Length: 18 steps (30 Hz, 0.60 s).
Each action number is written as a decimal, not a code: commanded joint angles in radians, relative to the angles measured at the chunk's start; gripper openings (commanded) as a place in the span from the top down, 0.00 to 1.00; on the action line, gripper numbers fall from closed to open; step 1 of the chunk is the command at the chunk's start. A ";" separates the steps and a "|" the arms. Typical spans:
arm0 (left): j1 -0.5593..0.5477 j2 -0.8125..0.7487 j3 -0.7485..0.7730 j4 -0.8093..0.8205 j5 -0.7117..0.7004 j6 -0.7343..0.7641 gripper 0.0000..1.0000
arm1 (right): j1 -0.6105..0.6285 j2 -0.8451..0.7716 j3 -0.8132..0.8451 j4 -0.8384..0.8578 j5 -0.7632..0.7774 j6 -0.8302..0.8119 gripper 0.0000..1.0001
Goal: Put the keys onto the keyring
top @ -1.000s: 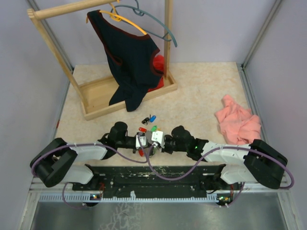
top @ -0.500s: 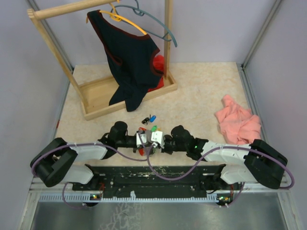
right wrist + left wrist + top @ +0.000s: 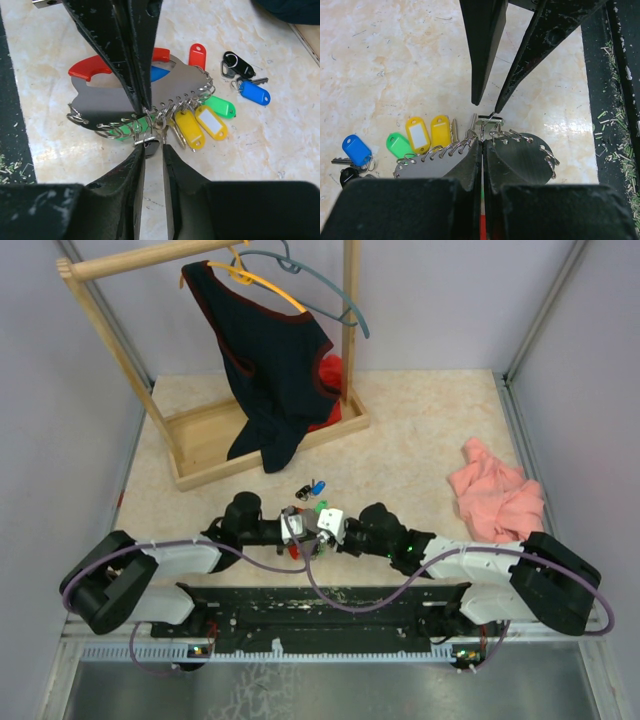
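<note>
The keyring (image 3: 112, 102) is a grey metal plate with a red grip (image 3: 95, 66) and several small wire rings along its edge. My left gripper (image 3: 482, 143) is shut on the plate's edge, just above the table. My right gripper (image 3: 154, 149) faces it with its jaws slightly parted. A small black key head (image 3: 152, 145) on a ring sits at the right gripper's fingertips. Two yellow keys (image 3: 200, 127) and a green key (image 3: 220, 106) lie against the ringed edge. Red (image 3: 197, 55), black (image 3: 237, 64) and blue (image 3: 254, 93) keys lie loose beyond.
A wooden clothes rack (image 3: 200, 445) with a dark garment (image 3: 270, 360) and hangers stands at the back left. A pink cloth (image 3: 497, 495) lies at the right. The black base plate (image 3: 320, 605) runs along the near edge.
The right gripper's jaws have parted from shut. Both grippers and the keyring have shifted slightly toward the back of the table.
</note>
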 commanded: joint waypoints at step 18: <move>0.024 -0.042 -0.037 0.130 -0.056 -0.095 1.00 | 0.017 0.024 -0.110 0.331 0.068 0.100 0.48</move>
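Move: Right at the right hand's part-open fingertips is the black-headed key, about 1 cm to its left and 1 cm below. From that hand the yellow tags lie roughly 3 cm ahead and 6 cm down, the green tag 6 cm ahead and the blue tag some 10 cm ahead, both level sideways and as low. From the left hand, which grips a ring on the metal plate's edge, the key is 2 cm to the right, level ahead and 1 cm lower. Spreading its already part-open fingers to about half of their full opening, the right hand backs about 1 cm to the right, away from the ringed plate and the key, easing slightly forward and down while rolling and turning clockwise a few degrees. The left hand keeps its pinch on the ring and carries it about 1 cm forward, with a little left and up. ##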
